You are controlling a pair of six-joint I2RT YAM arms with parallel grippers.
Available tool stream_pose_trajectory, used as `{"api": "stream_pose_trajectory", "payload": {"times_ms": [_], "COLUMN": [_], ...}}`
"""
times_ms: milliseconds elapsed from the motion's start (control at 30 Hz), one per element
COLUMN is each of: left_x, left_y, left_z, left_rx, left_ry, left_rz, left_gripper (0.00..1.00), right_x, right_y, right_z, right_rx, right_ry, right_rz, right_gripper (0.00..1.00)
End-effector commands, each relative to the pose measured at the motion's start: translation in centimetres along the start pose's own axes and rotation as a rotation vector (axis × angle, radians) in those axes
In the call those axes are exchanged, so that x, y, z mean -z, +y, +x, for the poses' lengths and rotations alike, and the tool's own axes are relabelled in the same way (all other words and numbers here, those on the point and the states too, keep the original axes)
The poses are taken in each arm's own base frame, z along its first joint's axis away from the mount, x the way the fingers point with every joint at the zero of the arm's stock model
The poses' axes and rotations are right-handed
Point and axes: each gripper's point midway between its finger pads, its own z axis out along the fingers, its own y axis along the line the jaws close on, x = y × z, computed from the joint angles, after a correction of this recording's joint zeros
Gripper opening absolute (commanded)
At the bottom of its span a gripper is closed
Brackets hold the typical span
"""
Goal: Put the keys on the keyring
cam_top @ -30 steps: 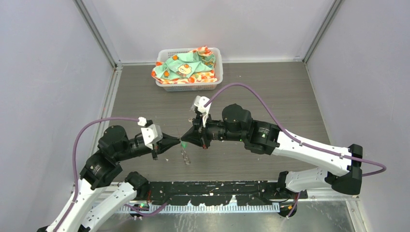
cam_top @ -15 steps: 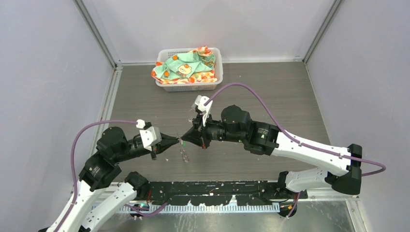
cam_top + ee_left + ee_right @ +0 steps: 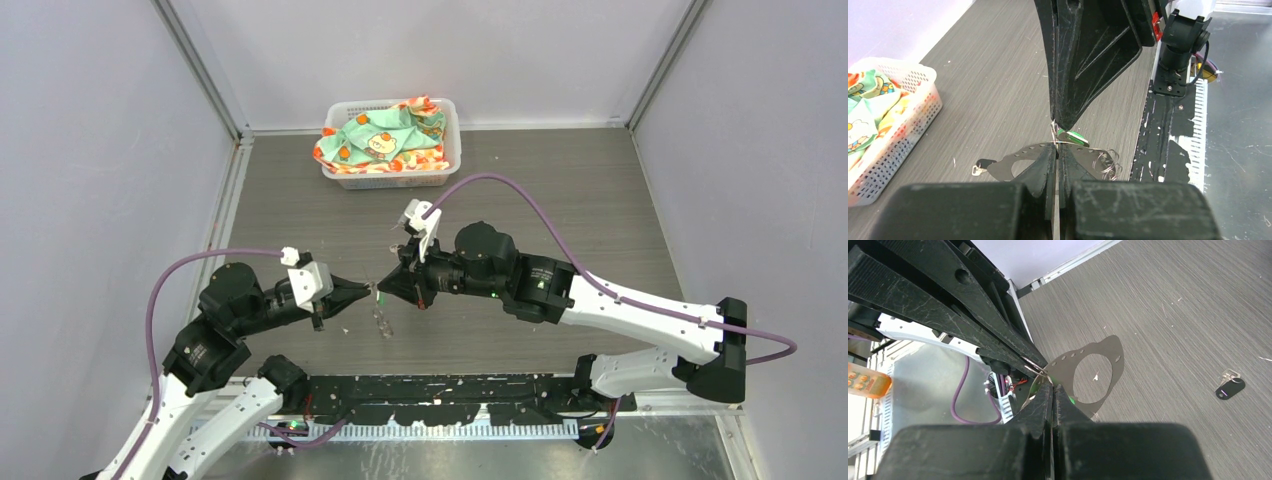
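Observation:
My left gripper (image 3: pixel 366 290) and right gripper (image 3: pixel 383 289) meet tip to tip above the table, both shut. The green key (image 3: pixel 1073 136) hangs at the right gripper's tip. A thin wire runs from it across the pinched tips of the left gripper (image 3: pixel 1056 149). Under the tips the flat silver-grey keyring (image 3: pixel 1008 162) hangs in the air, with small holes along its edge, and shows past the right gripper (image 3: pixel 1053 387) as the keyring (image 3: pixel 1108 365). The black key (image 3: pixel 983 165) lies loose on the table. Thin wire coils (image 3: pixel 1105 162) rest on the keyring's near side.
A white basket (image 3: pixel 450 140) full of patterned cloth stands at the back of the table. The black mounting rail (image 3: pixel 440 385) runs along the near edge. Grey walls close in the left, right and back sides.
Both arms have stayed almost in place. Their tips stay joined and both grips are unchanged.

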Motion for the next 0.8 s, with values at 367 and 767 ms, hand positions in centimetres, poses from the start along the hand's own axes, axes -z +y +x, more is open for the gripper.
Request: {"api": "stream_pose_trajectory", "payload": {"times_ms": [367,767], "left_x": [0.2,0.4], "left_y": [-0.9,-2.5], "left_z": [-4.1,-6.0], "left_rx": [0.006,0.046], "left_ry": [-0.14,-0.181], "left_rz": [0.046,0.143], "left_gripper": [0.0,0.0], "right_x": [0.2,3.3], "right_y": [-2.1,-1.2], "right_z": [-0.4,-2.6], "right_rx": [-0.054,-0.017], "right_ry": [-0.088,-0.112], "right_rz": [0.056,-0.066], "right_gripper": [0.01,0.48]}}
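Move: The wire ring pinched in the left fingertips, with the metal plate hanging from it, is about 1 cm to the left of the right fingertips, level in depth and height. The green tag, its ring still held by the right fingers, hangs some 2 cm below them. The plate's middle is roughly 9 cm under the right hand, and the black fob lies on the table about 27 cm ahead, 31 cm below. From the left hand the tag is about 1 cm right, 2 cm below. Easing down about half a centimetre beside the left fingertips, the right hand then opens its fingers to nearly half and lets go of the green tag's ring, while drifting about 1 cm forward and 1 cm to the right, away from the left fingertips. The left hand keeps its pinch on the wire ring and late on rises about 1 cm, slipping slightly back and right with a small tilt. ##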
